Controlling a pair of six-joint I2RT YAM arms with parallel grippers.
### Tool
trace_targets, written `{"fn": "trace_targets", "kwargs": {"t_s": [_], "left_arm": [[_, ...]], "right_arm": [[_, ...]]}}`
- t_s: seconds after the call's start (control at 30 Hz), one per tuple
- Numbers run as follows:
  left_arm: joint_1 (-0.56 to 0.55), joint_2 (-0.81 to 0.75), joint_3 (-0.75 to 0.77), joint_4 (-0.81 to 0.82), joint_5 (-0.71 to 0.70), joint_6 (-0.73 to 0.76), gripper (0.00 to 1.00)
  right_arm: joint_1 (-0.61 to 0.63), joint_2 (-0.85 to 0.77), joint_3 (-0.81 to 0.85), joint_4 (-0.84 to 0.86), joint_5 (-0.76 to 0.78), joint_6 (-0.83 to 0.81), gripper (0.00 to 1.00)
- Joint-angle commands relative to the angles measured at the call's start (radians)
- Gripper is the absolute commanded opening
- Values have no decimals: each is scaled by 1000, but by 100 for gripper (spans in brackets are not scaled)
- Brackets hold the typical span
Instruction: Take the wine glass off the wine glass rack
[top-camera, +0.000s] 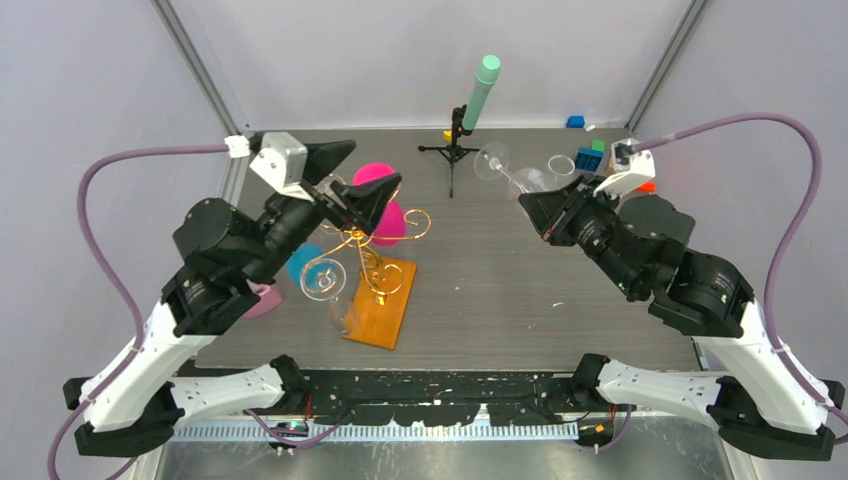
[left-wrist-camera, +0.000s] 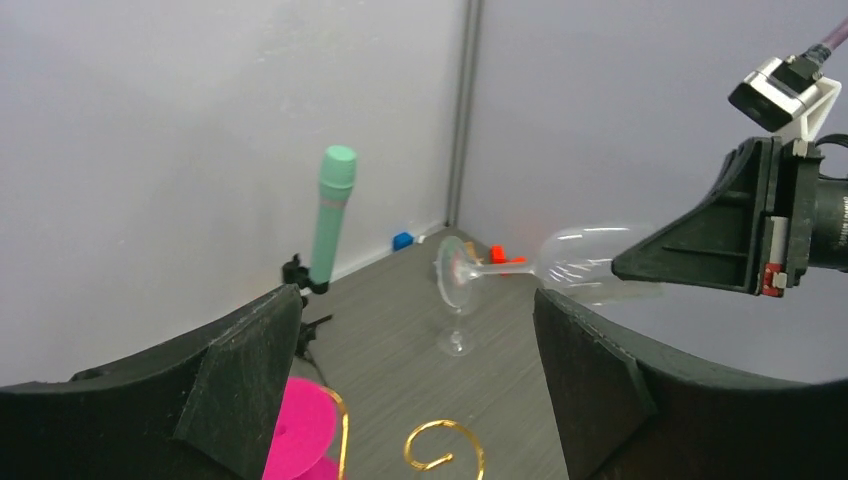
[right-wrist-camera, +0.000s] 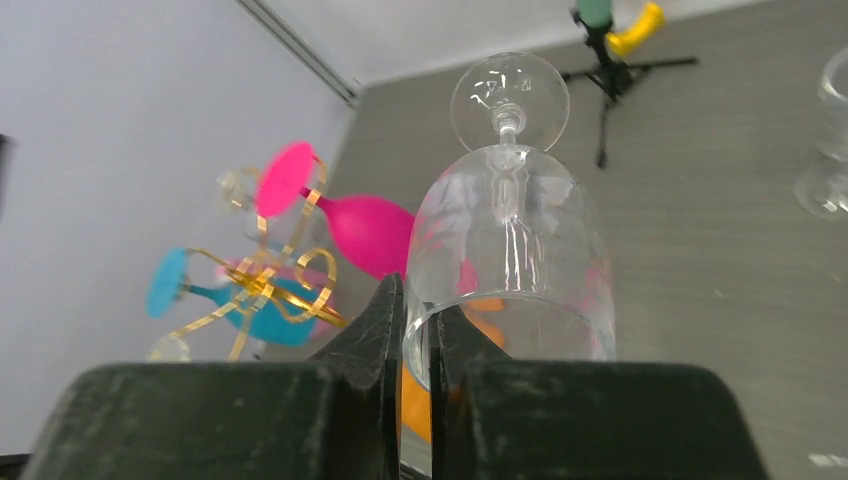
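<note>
The gold wire wine glass rack (top-camera: 365, 250) stands on its orange base (top-camera: 385, 310) left of centre, with a pink glass (top-camera: 385, 215), a blue glass (top-camera: 303, 262) and a clear glass (top-camera: 325, 280) hanging on its arms. My left gripper (top-camera: 352, 178) hovers open over the rack's far side, nothing between its fingers (left-wrist-camera: 250, 370). My right gripper (top-camera: 540, 210) is shut on the rim of a clear wine glass (right-wrist-camera: 510, 230). It holds that wine glass (top-camera: 505, 170) off the table, away from the rack, lying sideways with the foot pointing toward the back.
A black tripod with a mint-green cylinder (top-camera: 478, 95) stands at the back centre. Another clear glass (top-camera: 560, 168) stands upright at the back right, next to coloured blocks (top-camera: 590, 155). A small blue block (top-camera: 575, 121) lies by the back wall.
</note>
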Motion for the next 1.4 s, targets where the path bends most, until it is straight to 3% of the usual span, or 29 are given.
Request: {"fn": "trace_targets", "kwargs": {"t_s": [0.0,0.17,0.37,0.67,0.97,1.2,1.37], "left_arm": [[-1,-64,-30,-36,-130,105,88],[-1,-96,-72,0,-174,118,88],[-1,-156,-113,17,-214,121,87],[-1,-233,-142,-17,-241,165,87],[-1,-303,-140,-45,-288,244,88],[-1,-317,-123,-58,-314,310,88],[-1,-323,-129,-36,-399,389,88]], "right_arm": [[-1,65,66,-255,56,62,0],[-49,132,10,-326,-6,111,0],[-340,201,-86,-335,-382,120,0],[-694,393,-126,-364,-416,-34,0],[-985,701,107,-385,-368,-143,0],[-1083,944,406,-410,-487,-209,0],[-1101,1109,592,-476,-478,-249,0]]}}
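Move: The wine glass is held by its rim in the right fingers, lying nearly level. The free table spot it is taken to lies about 21 cm ahead of the right hand, 27 cm to its right and 45 cm below. The standing glass is some 12 cm left of that spot and 2 cm farther out, and the blue block some 16 cm beyond the spot and 3 cm to its right. From the left hand the spot lies roughly 22 cm ahead, 50 cm right and 54 cm below. The wine glass, still pinched at the rim, is carried down about 27 cm by the right hand, at first almost straight down, then also swinging right and forward some 22 cm each way, levelling off low beside the standing glass. The wrist tips the fingers down by nearly 60 degrees, bringing the glass's foot under its bowl. The left hand, fingers wide open, backs off about 13 cm leftward. ##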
